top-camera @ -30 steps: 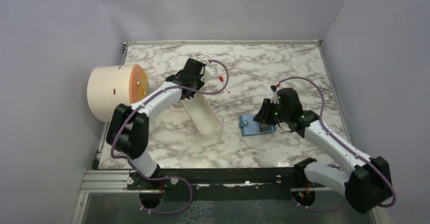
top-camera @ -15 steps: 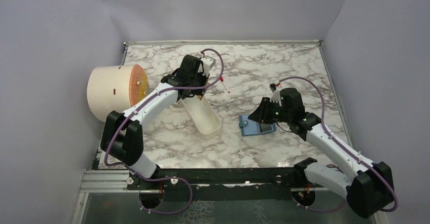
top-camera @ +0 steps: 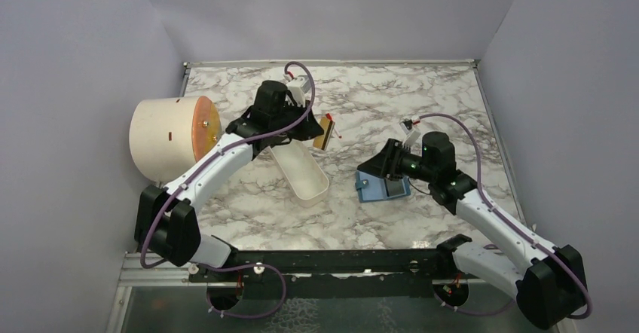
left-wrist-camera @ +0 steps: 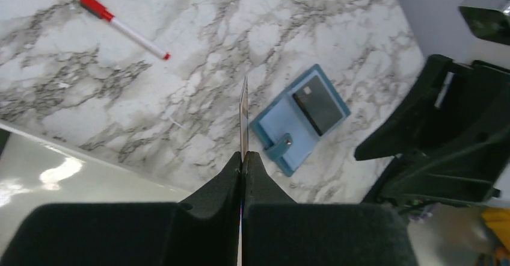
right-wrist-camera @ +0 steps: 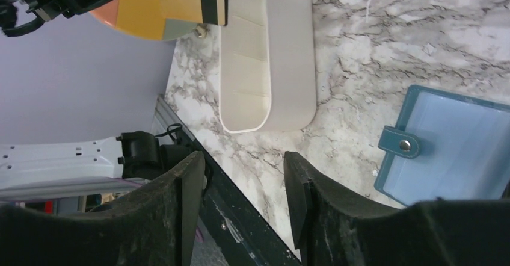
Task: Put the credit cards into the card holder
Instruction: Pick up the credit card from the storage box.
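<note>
The teal-blue card holder lies open on the marble, also in the left wrist view and the right wrist view. A dark grey credit card sits in its pocket panel. My left gripper is shut on the yellow-orange credit card, held on edge in the air above the marble between tray and holder; the left wrist view shows it edge-on between the closed fingertips. My right gripper hovers over the holder's far left side, open and empty.
A long white oval tray lies left of the holder. A cream cylinder with an orange face lies at the table's left edge. A red-capped pen lies just beyond the held card.
The left arm has lifted the yellow-orange card from over the tray and swung it right. The right gripper has opened, risen and moved left above the holder, the grey card staying in it.
</note>
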### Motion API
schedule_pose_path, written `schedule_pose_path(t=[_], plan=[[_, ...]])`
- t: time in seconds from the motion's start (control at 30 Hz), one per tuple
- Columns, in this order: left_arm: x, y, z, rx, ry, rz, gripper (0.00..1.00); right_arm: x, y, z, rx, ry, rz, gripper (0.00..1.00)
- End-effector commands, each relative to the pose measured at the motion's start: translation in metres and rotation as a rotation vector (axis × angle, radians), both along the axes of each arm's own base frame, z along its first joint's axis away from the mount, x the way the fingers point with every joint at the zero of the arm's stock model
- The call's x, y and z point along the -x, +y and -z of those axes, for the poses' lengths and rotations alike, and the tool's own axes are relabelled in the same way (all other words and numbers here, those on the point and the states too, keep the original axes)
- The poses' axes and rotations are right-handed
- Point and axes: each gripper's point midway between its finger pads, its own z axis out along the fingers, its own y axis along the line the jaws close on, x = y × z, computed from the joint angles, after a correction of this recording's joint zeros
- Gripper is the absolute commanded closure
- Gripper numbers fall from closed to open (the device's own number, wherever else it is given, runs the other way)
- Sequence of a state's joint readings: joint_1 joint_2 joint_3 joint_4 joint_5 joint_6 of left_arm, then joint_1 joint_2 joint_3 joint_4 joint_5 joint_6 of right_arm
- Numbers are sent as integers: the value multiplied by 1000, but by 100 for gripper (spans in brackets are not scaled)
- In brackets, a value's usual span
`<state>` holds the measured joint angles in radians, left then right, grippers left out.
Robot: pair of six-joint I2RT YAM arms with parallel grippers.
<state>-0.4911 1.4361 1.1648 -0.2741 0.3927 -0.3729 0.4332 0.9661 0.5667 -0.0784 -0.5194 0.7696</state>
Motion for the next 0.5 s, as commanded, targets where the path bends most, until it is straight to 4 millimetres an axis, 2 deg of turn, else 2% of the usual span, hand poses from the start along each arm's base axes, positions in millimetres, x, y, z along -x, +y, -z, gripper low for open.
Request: schedule_pose_path(t=[0.0,0.17,0.27,0.47], plan=[[33,-28,-44,277,34,132,100,4,15,-39,-168,-72,-52,44],[58,-36,-62,449,101,180,100,2,20,-66,-276,-111,-48,33],[71,-38,-70,534,135,211,100,2,23,-79,-322,-124,-61,29],[87,-41,-75,557,151,245,100,-4,29,-90,-340,-116,-73,22]])
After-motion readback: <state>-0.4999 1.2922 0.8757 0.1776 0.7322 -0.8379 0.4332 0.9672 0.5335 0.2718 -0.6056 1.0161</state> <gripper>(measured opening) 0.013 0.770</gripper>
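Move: The left hand holds the credit card; the right gripper's fingers it is heading for are about 11 cm back, 15 cm to its right and 5 cm lower. From the left hand, the storage box's middle lies some 4 cm back, 7 cm left and 18 cm below, and the card holder 12 cm back, 18 cm right and 20 cm below. From the right hand, the card is about 10 cm ahead, 12 cm left and slightly higher; the holder lies almost directly beneath, some 16 cm down. Keeping the credit card pinched by its edge in shut fingers, the left hand draws back about 7 cm, rising and easing right towards the right gripper, its fingers swinging up by roughly 30 degrees to point more level. The right hand climbs some 6 cm and edges left towards the card, tilting its fingers up and opening them considerably wider, without yet closing on the card. ##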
